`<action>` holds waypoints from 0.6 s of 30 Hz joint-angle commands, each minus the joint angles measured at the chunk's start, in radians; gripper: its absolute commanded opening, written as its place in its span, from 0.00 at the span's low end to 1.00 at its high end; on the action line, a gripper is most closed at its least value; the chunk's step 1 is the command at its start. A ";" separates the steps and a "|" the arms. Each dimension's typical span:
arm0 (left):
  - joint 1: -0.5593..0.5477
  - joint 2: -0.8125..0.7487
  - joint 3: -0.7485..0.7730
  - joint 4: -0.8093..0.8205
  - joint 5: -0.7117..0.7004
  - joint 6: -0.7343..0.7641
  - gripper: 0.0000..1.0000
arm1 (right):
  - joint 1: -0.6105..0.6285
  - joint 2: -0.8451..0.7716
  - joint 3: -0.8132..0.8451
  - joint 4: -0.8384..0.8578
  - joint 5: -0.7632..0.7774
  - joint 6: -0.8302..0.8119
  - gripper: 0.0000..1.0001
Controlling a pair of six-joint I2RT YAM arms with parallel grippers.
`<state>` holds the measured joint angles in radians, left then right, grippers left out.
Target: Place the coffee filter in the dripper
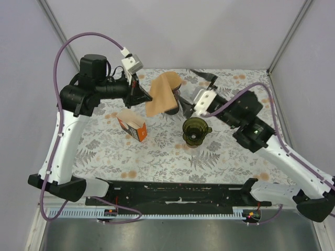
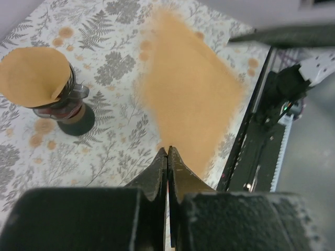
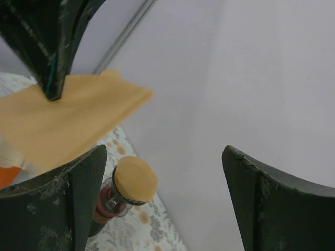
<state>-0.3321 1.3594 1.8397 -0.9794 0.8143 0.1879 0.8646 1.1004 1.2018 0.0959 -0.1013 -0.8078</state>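
The tan paper coffee filter (image 1: 161,95) hangs in the air over the back of the table, pinched at its left edge by my left gripper (image 1: 141,94), which is shut on it. From the left wrist the filter (image 2: 191,99) spreads out beyond the closed fingertips (image 2: 163,157). The dark green dripper (image 1: 195,130) stands upright on the floral cloth, in front of and to the right of the filter. My right gripper (image 1: 194,92) is wide open just right of the filter, with nothing between its fingers (image 3: 86,172). The right wrist view shows the filter (image 3: 68,120) just beyond its left finger.
A glass jar with a tan paper filter in its top stands under the hanging filter, partly hidden in the top view (image 1: 174,109). An orange and white box (image 1: 132,125) lies left of the dripper. Grey walls (image 3: 235,78) close in the back and sides.
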 commanded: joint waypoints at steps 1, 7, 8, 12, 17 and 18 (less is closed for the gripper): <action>-0.033 -0.043 0.033 -0.174 -0.145 0.281 0.02 | -0.099 -0.016 0.163 -0.271 -0.404 0.375 0.98; -0.054 -0.065 0.058 -0.222 -0.084 0.298 0.02 | -0.139 0.119 0.317 -0.400 -0.515 0.561 0.98; -0.054 -0.069 0.061 -0.229 -0.080 0.301 0.02 | -0.157 0.133 0.332 -0.400 -0.556 0.602 0.97; -0.061 -0.075 0.061 -0.242 -0.061 0.311 0.02 | -0.176 0.183 0.370 -0.403 -0.640 0.659 0.97; -0.061 -0.086 0.073 -0.255 -0.020 0.312 0.02 | -0.176 0.202 0.354 -0.387 -0.693 0.670 0.95; -0.062 -0.085 0.076 -0.258 -0.017 0.314 0.02 | -0.176 0.210 0.351 -0.374 -0.725 0.679 0.94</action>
<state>-0.3889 1.2934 1.8721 -1.2198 0.7467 0.4591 0.6880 1.3209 1.5284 -0.3122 -0.7010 -0.1921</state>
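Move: The filter in the left fingers has its middle about 8 cm to the right hand's left, 1 cm back and 4 cm below; the right hand is empty and wide open. The green dripper this filter is for lies about 3 cm ahead, 16 cm right and 29 cm below the left hand. From that hand, the filter box is about 5 cm ahead, 10 cm left and 37 cm down, and the filled glass dripper 19 cm ahead, 7 cm right and 30 cm down. Backing up and rising some 3 cm at first, the right hand then swings left and down towards the filter's free edge, rolling and turning counter-clockwise some 50 degrees in all, fingers wide open around its line. The left hand keeps its pinch and draws the filter back about 4 cm, slightly left and down, tilting a little. ##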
